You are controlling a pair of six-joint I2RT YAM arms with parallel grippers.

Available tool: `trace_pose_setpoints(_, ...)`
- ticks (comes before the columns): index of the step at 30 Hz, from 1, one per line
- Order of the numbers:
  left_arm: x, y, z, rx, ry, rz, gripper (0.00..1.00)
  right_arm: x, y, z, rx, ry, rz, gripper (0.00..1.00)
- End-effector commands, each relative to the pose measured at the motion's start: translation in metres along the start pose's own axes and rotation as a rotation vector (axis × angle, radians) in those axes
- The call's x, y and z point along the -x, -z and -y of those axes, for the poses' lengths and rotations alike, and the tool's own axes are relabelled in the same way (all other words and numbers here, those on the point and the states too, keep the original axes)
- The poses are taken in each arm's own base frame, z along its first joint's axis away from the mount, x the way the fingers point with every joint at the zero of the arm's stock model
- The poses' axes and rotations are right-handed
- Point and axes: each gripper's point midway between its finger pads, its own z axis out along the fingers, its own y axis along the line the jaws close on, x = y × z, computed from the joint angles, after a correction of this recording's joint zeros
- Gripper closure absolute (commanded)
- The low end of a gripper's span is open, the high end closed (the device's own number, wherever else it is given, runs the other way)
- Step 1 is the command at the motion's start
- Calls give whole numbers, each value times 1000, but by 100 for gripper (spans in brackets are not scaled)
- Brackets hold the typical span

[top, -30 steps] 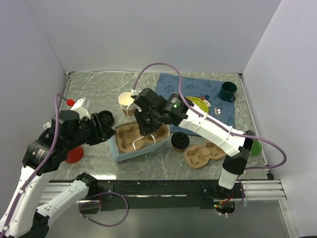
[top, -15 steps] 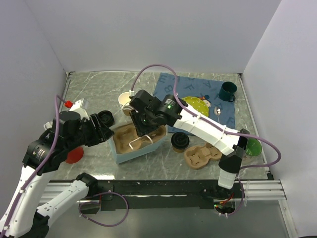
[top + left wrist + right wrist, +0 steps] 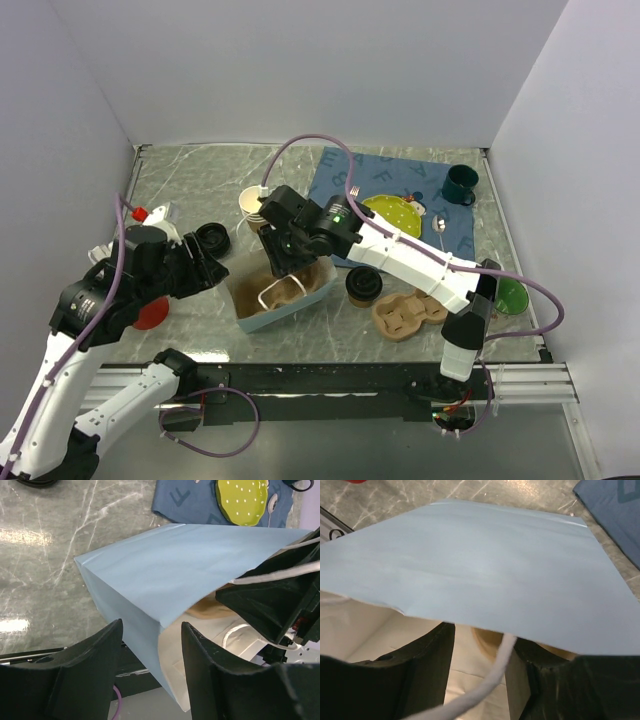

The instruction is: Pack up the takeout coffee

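The takeout coffee (image 3: 363,284), a brown cup with a black lid, stands on the table to the right of a light blue paper bag (image 3: 268,316). The bag lies tilted with its mouth open and shows a brown cup carrier (image 3: 303,287) inside. My left gripper (image 3: 215,266) is open, and its fingers straddle the bag's (image 3: 165,575) left edge without pinching it. Open too, my right gripper (image 3: 284,262) reaches into the bag's (image 3: 480,565) mouth. A white cord handle (image 3: 495,680) runs loose between its fingers.
A second cardboard carrier (image 3: 410,313) lies right of the coffee. A stack of cream cups (image 3: 255,208) and black lids (image 3: 212,240) sit behind the bag. On or near the blue mat (image 3: 345,175) are a yellow-green plate (image 3: 392,213) and dark green mug (image 3: 460,184). A green bowl (image 3: 512,296) sits far right, a red disc (image 3: 150,313) left.
Both grippers have opened wider. The right gripper has moved left and deeper into the bag's mouth, and the bag has shifted slightly toward the near left.
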Motion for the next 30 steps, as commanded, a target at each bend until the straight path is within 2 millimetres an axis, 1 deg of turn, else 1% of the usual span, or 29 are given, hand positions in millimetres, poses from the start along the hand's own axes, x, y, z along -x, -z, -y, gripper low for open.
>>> trace_pose_setpoints(1,4,-1,-3,23,14,20,43,6,-2,-7,19,-14,25,50)
trace_pose_setpoints(5,9,1,-1,29,12,31,44,11,7,-6,10,-17,46,47)
trace_pose_setpoints(8,13,3,-2,37,7,40,44,16,19,-6,13,-13,64,46)
trace_pose_setpoints(9,13,3,-2,41,7,41,44,21,27,-7,20,-15,83,47)
trace_pose_setpoints(11,12,4,-3,48,4,33,44,21,37,-6,23,-8,85,47)
trace_pose_setpoints(14,11,8,-5,65,7,18,43,30,64,-9,58,5,129,47)
trace_pose_setpoints(16,10,10,-6,75,8,10,42,32,75,-8,59,-3,150,49)
trace_pose_setpoints(17,9,13,-6,78,14,5,40,32,87,-4,53,-23,157,50)
trace_pose_setpoints(19,6,13,-5,75,16,-13,39,34,96,4,36,-50,161,51)
trace_pose_setpoints(20,5,13,-4,71,21,-26,39,29,104,11,18,-52,148,51)
trace_pose_setpoints(21,2,14,-5,80,24,-42,39,28,106,23,-34,-60,156,51)
trace_pose_setpoints(22,0,13,-5,88,34,-56,40,23,109,31,-69,-66,144,52)
trace_pose_setpoints(23,-1,14,-2,78,50,-66,40,20,111,41,-103,-74,137,52)
trace_pose_setpoints(24,-4,15,-3,80,57,-79,40,9,113,54,-157,-80,98,52)
trace_pose_setpoints(25,-4,16,-2,81,66,-80,40,6,115,63,-192,-92,93,52)
trace_pose_setpoints(26,-3,17,-1,80,79,-77,40,2,112,73,-222,-101,67,52)
trace_pose_setpoints(27,-5,18,2,68,87,-91,40,-6,112,80,-248,-101,33,52)
trace_pose_setpoints(30,-8,16,2,76,104,-111,41,-17,105,89,-262,-109,-26,51)
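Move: The right hand is down in the mouth of the paper bag, whose middle lies about 12 cm below it, roughly 2 cm back and 2 cm left. The lidded cup stands some 14 cm to this hand's right, level with it and 15 cm lower; the empty holder is about 26 cm right and 3 cm back, 18 cm down. From the left hand, at the bag's left rim, the bag's middle is about 11 cm right, 2 cm ahead and 12 cm below. The right hand rises about 9 cm out of the bag, then swings 6.5 cm right, fingers half open. ##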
